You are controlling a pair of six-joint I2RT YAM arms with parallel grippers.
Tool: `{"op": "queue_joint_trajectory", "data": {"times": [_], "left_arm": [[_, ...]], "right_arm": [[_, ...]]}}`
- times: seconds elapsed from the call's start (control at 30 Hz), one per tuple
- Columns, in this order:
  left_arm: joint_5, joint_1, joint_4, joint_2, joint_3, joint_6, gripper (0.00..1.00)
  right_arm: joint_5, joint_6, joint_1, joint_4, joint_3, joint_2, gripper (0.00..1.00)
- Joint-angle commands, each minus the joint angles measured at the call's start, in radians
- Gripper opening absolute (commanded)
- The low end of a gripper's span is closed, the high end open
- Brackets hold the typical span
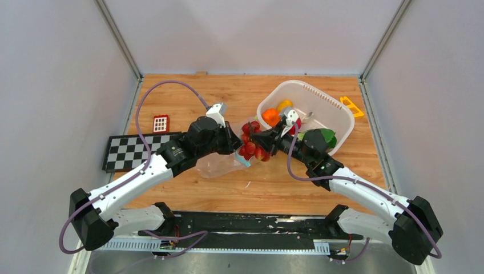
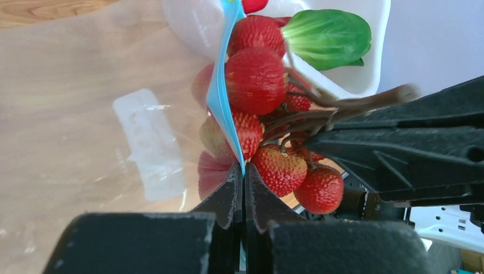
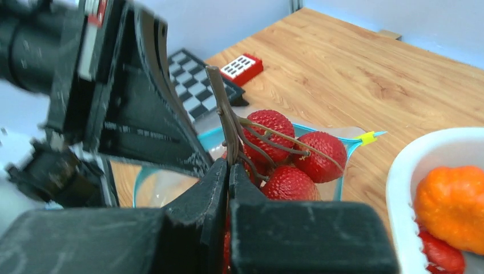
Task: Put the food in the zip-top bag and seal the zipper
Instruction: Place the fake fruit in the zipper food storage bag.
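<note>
My left gripper point(image 2: 243, 171) is shut on the teal zipper point(image 2: 220, 97) of the clear zip-top bag point(image 2: 114, 114) and holds that edge up. My right gripper point(image 3: 228, 165) is shut on the brown stem point(image 3: 222, 108) of the red grape bunch point(image 3: 285, 154). The bunch hangs in the bag's open mouth, with the teal rim point(image 3: 345, 157) around it. From above, the two grippers, left point(image 1: 235, 145) and right point(image 1: 258, 137), meet over the bunch point(image 1: 249, 149) and the bag point(image 1: 220, 162). The tangerine point(image 1: 271, 117) and lemon point(image 1: 283, 105) lie in the basket. The apple and the purple piece are hidden.
The white basket point(image 1: 334, 111) stands just right of the bag, with a green leaf point(image 1: 325, 137) at its near rim. A checkerboard mat point(image 1: 134, 151) and a small red block point(image 1: 161, 123) lie to the left. A yellow piece point(image 1: 352, 106) lies just right of the basket.
</note>
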Motion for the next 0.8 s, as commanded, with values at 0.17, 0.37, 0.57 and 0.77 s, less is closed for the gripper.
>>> {"op": "queue_joint_trajectory", "data": {"times": [0.17,0.37,0.57,0.77], "left_arm": [[0.077,0.002,0.120,0.027,-0.029,-0.006,0.00],[0.112,0.000,0.156,0.067,-0.047,-0.015,0.00],[0.077,-0.001,0.108,0.058,-0.039,0.041,0.00],[0.105,0.000,0.124,0.065,-0.037,0.039,0.00]], "right_arm": [[0.383,0.546,0.001,0.311,-0.086,0.018,0.00],[0.470,0.746,0.004,0.287,-0.066,0.044,0.00],[0.531,0.700,0.004,0.086,0.042,0.002,0.00],[0.522,0.696,0.005,0.043,0.030,0.024,0.00]]}}
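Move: The right hand already holds the strawberry bunch by its stems; the open bag mouth lies about 3 cm to its left, 1 cm back and 5 cm below. The basket's middle is roughly 19 cm right, 7 cm ahead and 17 cm down, the orange pumpkin some 6 cm right, 7 cm ahead and 15 cm down. From the left hand, which already pinches the bag's rim, the mouth's middle is about 3 cm ahead, 2 cm right and 4 cm below. At the bag mouth, right hand swings its strawberries 6 cm forward and rightward, turning clockwise; left lowers rim. ##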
